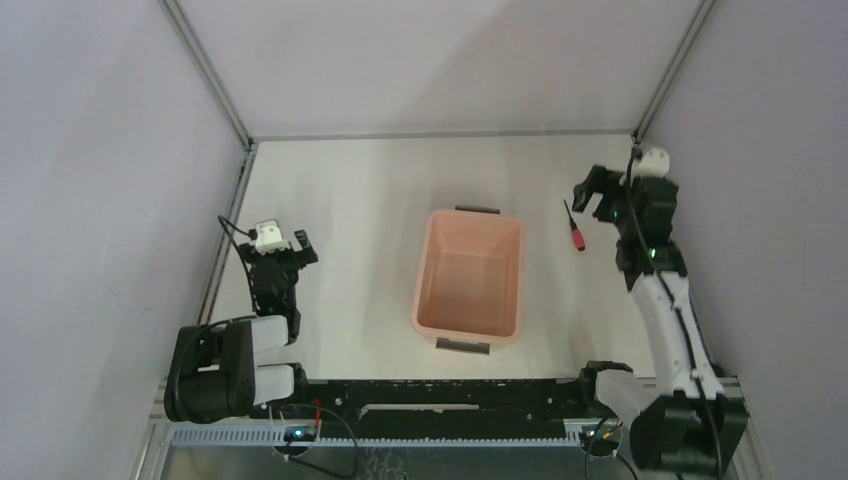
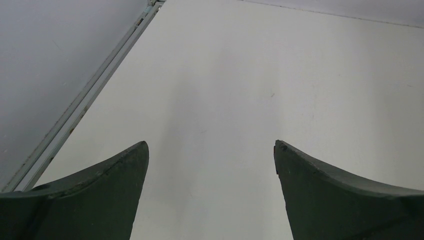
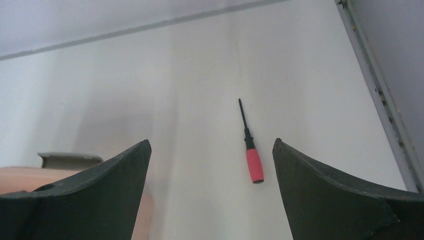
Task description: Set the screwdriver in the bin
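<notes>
The small screwdriver [image 1: 575, 229], red handle and thin black shaft, lies flat on the table just right of the bin. In the right wrist view the screwdriver [image 3: 251, 154] lies below and between the open jaws, nearer the right finger, tip pointing away. The pale pink bin [image 1: 438, 240] stands empty at the table's middle, with a dark grey handle at each short end; its corner [image 3: 12, 177] and one handle show at the left of the right wrist view. My right gripper [image 1: 594, 192] is open and empty, raised above the screwdriver. My left gripper [image 1: 296, 248] is open and empty over bare table at the left.
A metal frame rail [image 1: 222, 240] runs along the table's left edge, and another rail [image 3: 378, 95] along the right edge close to the screwdriver. Grey walls enclose the back and sides. A black cable track [image 1: 440, 395] lies along the near edge between the arm bases.
</notes>
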Robot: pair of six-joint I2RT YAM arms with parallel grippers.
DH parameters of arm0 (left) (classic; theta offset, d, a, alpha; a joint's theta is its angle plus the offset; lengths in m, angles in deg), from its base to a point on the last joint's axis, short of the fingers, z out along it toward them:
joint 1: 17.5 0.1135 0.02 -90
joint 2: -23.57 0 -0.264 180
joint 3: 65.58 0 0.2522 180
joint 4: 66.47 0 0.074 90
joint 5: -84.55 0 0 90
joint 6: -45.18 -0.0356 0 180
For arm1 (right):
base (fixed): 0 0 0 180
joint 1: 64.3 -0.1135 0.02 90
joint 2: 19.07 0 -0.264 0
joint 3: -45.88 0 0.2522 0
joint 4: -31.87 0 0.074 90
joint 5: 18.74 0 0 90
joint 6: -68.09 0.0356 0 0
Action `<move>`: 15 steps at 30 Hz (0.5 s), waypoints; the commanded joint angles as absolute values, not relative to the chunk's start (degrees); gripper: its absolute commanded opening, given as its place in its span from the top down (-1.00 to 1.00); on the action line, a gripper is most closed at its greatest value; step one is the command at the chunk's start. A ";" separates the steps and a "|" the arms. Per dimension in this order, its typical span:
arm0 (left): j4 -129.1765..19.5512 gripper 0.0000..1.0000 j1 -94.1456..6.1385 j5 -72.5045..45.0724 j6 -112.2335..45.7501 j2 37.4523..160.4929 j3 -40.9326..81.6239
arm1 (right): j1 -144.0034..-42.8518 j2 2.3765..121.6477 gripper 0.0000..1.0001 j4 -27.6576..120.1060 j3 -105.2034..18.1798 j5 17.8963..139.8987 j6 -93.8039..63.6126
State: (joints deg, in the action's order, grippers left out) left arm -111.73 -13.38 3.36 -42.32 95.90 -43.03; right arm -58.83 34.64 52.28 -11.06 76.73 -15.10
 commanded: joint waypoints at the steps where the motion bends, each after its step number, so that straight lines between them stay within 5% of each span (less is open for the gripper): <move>1: -113.43 -1.00 -13.72 3.44 -43.42 95.55 -40.85 | -59.29 48.08 -0.99 73.85 -27.86 76.68 -14.83; 15: -113.43 -1.00 -13.72 3.37 -43.42 95.55 -40.91 | -58.03 86.71 -0.86 87.46 -49.93 72.17 -18.96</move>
State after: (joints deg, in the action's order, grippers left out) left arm -111.73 -13.38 3.36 -42.32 95.90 -43.03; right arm -58.63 81.13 82.47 -45.20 73.28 -17.35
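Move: The screwdriver lies almost straight ahead of the right hand, its middle about 8 cm farther out and some 22 cm lower, flat on the table with its red handle towards the robot. The bin's middle is roughly 25 cm to this hand's left, about 6 cm back and 17 cm down. From the left hand the screwdriver is about 10 cm farther out, some 65 cm to the right and 11 cm lower. Forward and slightly up at first, then sweeping steeply down, the right hand arcs over towards the screwdriver, ending some 6 cm farther out and 13 cm lower. On the way the wrist tips the fingers down by about 45 degrees; they stay wide open, come down over the handle and are still well above it, touching nothing. ##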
